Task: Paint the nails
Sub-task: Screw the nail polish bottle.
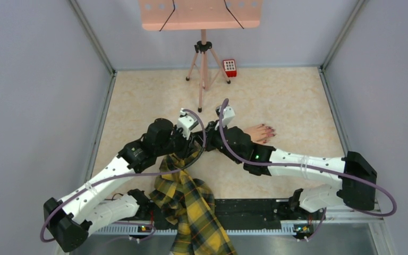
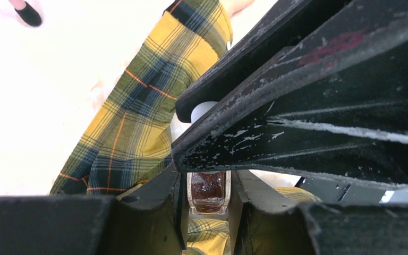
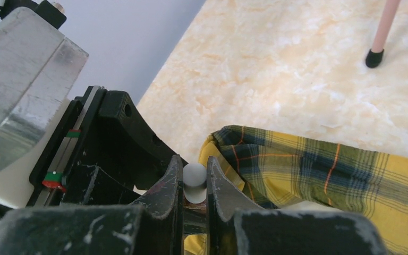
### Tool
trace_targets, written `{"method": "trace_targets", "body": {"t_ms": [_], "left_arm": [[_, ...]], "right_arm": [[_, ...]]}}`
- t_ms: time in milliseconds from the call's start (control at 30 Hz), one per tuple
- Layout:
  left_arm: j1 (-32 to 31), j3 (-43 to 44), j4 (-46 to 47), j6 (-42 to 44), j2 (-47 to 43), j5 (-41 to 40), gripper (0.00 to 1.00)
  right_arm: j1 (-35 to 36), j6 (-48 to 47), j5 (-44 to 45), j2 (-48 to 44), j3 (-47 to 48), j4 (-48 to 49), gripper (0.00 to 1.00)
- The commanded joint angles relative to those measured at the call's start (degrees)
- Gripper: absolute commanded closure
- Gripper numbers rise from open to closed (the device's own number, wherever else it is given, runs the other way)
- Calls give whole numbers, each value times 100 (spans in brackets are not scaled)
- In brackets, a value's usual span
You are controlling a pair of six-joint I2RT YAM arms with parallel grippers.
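Note:
The pale mannequin hand lies palm down on the marble table, and its dark red nails point right. Its yellow-black plaid sleeve trails to the near edge. Left of the hand the two grippers meet. My left gripper is shut on a small glass nail polish bottle holding dark red polish. My right gripper is shut on that bottle's white cap, directly above the left fingers. In the top view the left gripper and right gripper hide the bottle.
A pink tripod stands at the back centre under a peach board. A small red keypad box sits beside it against the rear wall. Grey walls enclose the table on three sides. The sleeve lies under both grippers.

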Motion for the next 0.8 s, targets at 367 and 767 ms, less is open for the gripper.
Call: {"method": "trace_targets", "body": {"t_ms": [367, 767], "left_arm": [[214, 151, 783, 113, -21, -653, 100], [214, 298, 650, 166, -221, 458, 100]], "right_arm": [[452, -7, 245, -224, 537, -955, 82], [381, -1047, 560, -1583, 657, -1075, 3]]}}
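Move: The white cap of the nail polish bottle sits between the right hand's fingers, with the bottle body some 4 cm below it. In the left fingers is the body, the cap about 4 cm above that hand. Counted from the right hand, the tripod's nearest foot is roughly 14 cm ahead, straight out; the painted hand lies about 22 cm to the right and 5 cm ahead, both some 22 cm lower. Up and away to the right, with a little draw back, the right hand leaves the cap: it first keeps its pinch with barely any turn, then opens from nearly shut to almost fully wide and pulls off about 7 cm. The left hand keeps its grip on the bottle, dips slightly, then eases about 2 cm up and forward. ##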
